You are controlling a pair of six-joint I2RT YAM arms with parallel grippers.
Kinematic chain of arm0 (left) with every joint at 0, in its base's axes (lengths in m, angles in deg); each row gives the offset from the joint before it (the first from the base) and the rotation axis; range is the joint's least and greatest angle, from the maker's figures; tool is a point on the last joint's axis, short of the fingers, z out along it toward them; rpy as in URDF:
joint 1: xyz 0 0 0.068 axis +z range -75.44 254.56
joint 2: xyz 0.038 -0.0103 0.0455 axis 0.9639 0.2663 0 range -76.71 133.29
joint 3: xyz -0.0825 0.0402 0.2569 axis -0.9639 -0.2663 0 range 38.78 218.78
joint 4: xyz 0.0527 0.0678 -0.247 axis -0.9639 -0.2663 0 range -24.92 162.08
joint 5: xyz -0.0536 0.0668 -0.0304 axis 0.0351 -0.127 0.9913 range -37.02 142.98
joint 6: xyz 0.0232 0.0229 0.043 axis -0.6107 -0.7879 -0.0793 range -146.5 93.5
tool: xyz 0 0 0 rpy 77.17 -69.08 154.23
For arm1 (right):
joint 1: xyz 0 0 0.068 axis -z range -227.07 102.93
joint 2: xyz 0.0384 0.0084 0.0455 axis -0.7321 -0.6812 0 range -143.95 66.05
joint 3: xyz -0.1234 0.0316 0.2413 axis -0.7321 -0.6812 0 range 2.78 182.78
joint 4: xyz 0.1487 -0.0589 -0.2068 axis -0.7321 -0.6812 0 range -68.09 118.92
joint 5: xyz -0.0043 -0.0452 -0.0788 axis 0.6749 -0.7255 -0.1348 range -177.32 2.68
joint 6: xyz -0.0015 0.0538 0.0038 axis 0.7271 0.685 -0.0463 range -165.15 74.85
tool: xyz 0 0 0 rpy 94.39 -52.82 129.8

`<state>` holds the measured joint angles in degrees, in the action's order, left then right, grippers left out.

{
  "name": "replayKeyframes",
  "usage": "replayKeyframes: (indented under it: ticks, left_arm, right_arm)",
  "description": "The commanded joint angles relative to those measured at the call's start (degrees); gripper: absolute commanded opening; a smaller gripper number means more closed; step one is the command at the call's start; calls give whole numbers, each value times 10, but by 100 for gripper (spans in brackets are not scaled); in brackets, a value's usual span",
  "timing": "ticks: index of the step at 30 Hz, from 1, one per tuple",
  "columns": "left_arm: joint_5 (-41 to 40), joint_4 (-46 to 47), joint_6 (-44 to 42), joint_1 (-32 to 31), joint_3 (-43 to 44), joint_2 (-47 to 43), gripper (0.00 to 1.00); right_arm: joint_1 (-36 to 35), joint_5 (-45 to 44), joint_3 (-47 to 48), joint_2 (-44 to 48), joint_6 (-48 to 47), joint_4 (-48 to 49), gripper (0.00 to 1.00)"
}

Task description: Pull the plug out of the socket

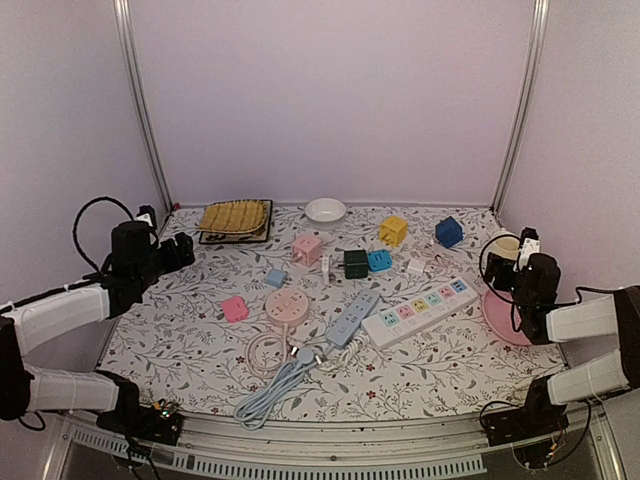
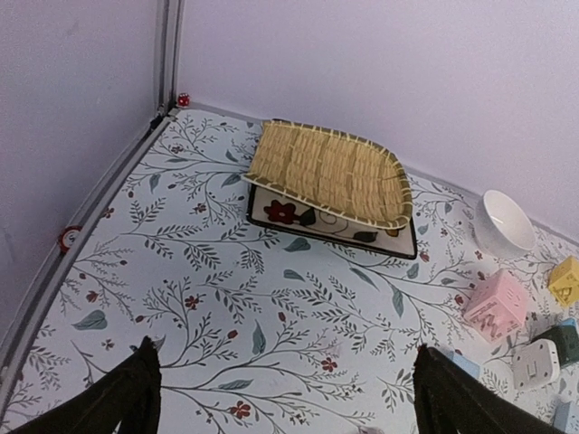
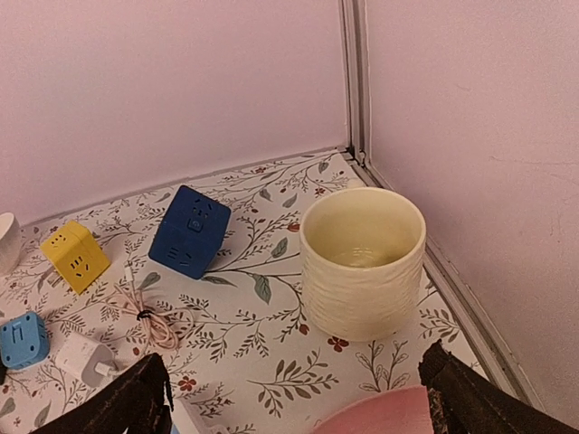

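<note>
Several sockets lie mid-table: a pink cube socket [image 1: 306, 247] with a white plug [image 1: 325, 265] close against its right side, a dark green cube [image 1: 355, 263], a round pink socket [image 1: 287, 306], a blue-grey power strip [image 1: 353, 315] and a white strip [image 1: 420, 310] with coloured outlets. I cannot tell whether the white plug is seated in the pink cube. My left gripper [image 1: 185, 250] hangs open at the far left over bare cloth [image 2: 285, 371]. My right gripper [image 1: 500, 270] hangs open at the far right [image 3: 294, 375], short of a cream cup [image 3: 362, 262]. Neither touches anything.
A woven tray [image 2: 330, 172] on a dark-rimmed plate and a white bowl [image 2: 505, 221] stand at the back. A blue cube [image 3: 190, 231], a yellow cube [image 3: 74, 256] and a coiled pink cable [image 3: 145, 316] lie back right. A pink plate [image 1: 500, 318] sits under the right wrist. Cables trail to the front edge [image 1: 270, 395].
</note>
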<state>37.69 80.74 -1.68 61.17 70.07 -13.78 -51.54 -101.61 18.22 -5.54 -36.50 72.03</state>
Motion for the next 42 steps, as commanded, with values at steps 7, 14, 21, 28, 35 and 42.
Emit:
replayKeyframes:
  ticks: [7, 14, 21, 28, 35, 42]
  left_arm:
    - [-50, 165, -90, 12, -99, -37, 97]
    - [-114, 221, -154, 24, -109, -10, 97]
    - [-96, 404, -217, 66, -160, 75, 97]
    - [-43, 547, -280, 73, -148, 183, 97]
    - [10, 615, -260, 103, -152, 242, 97]
    - [38, 678, -266, 109, -176, 265, 97]
  right_arm:
    - [7, 33, -44, -76, -103, 281, 99]
    - [23, 93, -47, -157, -116, 352, 99]
    - [30, 54, -25, -161, -93, 321, 99]
    - [30, 54, -26, -161, -93, 322, 99]
    - [29, 53, -26, -161, -93, 322, 99]
    - [30, 54, -25, -162, -93, 322, 99]
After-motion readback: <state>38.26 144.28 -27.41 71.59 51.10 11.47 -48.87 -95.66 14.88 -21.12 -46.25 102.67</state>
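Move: Both hands are empty and clear of everything. The pink plug lies about 6 cm to the left hand's right, roughly level with it and 16 cm below, and the round pink socket is some 11 cm farther right. From the right hand the pink plug is nearly 50 cm left and 13 cm down. The cream cup stands about 12 cm ahead and 9 cm right of that hand. Both open hands level off, the left drawing some 6 cm left and 4 down, the right nearly still. ##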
